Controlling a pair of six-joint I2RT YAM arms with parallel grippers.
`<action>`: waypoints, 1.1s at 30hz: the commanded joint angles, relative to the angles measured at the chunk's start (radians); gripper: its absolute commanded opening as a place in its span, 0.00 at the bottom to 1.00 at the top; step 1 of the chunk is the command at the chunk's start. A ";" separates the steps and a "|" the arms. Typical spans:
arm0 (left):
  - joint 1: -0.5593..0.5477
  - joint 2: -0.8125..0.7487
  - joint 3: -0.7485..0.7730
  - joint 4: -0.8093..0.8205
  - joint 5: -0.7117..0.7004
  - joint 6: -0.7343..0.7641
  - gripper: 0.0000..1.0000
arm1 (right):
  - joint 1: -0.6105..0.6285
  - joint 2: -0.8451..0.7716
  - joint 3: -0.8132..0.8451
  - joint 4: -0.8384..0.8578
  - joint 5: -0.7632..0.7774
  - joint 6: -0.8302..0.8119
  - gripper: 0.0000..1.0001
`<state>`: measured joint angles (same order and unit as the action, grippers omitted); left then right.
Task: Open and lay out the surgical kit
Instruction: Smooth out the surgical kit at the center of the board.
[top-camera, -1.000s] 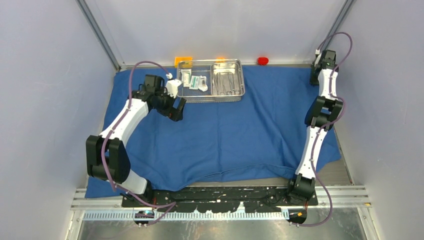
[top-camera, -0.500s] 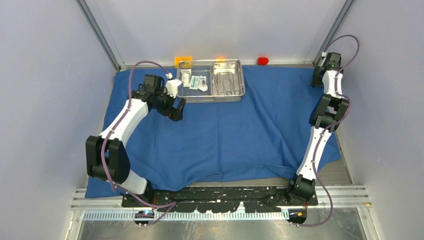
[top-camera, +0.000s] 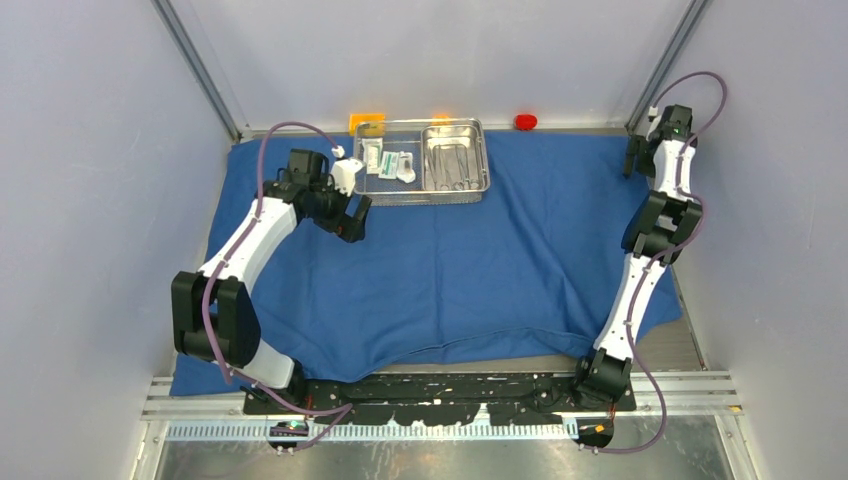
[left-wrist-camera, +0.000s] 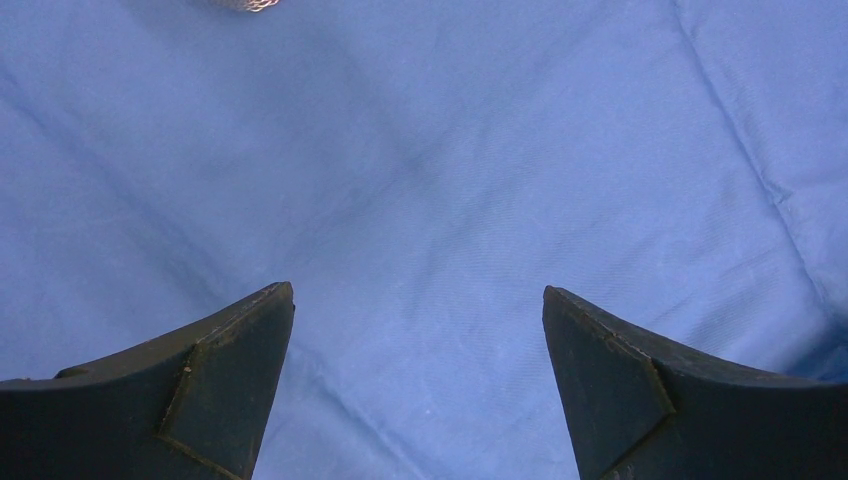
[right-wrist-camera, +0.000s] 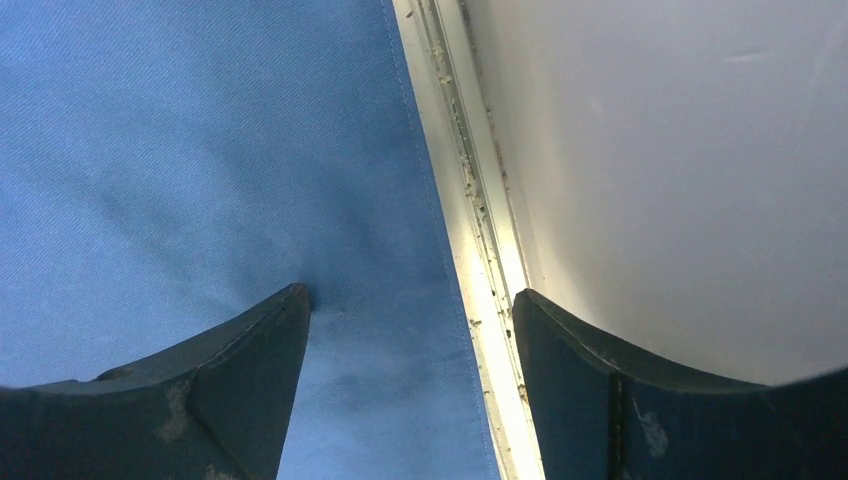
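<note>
The surgical kit's blue cloth (top-camera: 450, 260) lies spread over the table. At the back middle stands the wire-mesh basket (top-camera: 430, 197), holding small white packets (top-camera: 390, 160) on its left and a steel tray (top-camera: 484, 160) with slim metal instruments (top-camera: 452, 168) on its right. My left gripper (top-camera: 355, 222) hangs open just off the basket's front left corner, with only cloth (left-wrist-camera: 450, 150) between its fingers (left-wrist-camera: 230, 380). My right gripper (top-camera: 632, 160) is open at the cloth's back right corner, straddling the cloth's hem (right-wrist-camera: 420, 200) and holding nothing.
A red block (top-camera: 525, 122) and orange blocks (top-camera: 366, 121) sit behind the basket by the back wall. A pale metal rail (right-wrist-camera: 470, 250) and the side wall (right-wrist-camera: 680, 150) lie right beside the right gripper. The cloth's front right corner (top-camera: 655, 310) lies flat on the table.
The right arm's wrist has swung right and back toward the side wall, and its jaws have spread apart. The left arm, the basket and the cloth have not moved.
</note>
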<state>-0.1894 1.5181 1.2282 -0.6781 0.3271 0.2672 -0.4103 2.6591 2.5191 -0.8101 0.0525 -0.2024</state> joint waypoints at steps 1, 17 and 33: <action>0.004 -0.036 0.041 0.010 -0.006 -0.008 0.97 | -0.019 0.050 0.025 -0.108 -0.039 -0.007 0.78; 0.005 -0.073 0.032 0.006 -0.028 -0.008 0.96 | -0.037 0.052 -0.022 -0.192 -0.177 -0.015 0.59; 0.005 -0.109 0.021 0.001 -0.044 0.001 0.96 | -0.047 0.029 -0.024 -0.198 -0.199 -0.022 0.13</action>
<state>-0.1894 1.4548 1.2282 -0.6819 0.2890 0.2657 -0.4603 2.6747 2.5324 -0.8497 -0.1242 -0.2428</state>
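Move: Just beneath the right hand and some 2 cm to its right runs the near-straight right edge of the surgical kit's blue cloth, about 2 cm below the hand point. The cloth's far right corner is roughly 8 cm ahead and 2 cm right; the board's side rail runs level with the hand, about 4 cm to its right. From the left hand that edge spot lies some 80 cm right, 20 cm ahead and 12 cm below. Closing on the cloth's right edge, the right hand sinks about 1 cm and eases slightly back, swaying about 1 cm left and back again, while it rolls some 8 degrees with its left side rising. Its wide-open fingers come nearly shut and pinch the edge beside the rail. The left hand, still open and empty, rises about 2 cm over the middle of the cloth. ##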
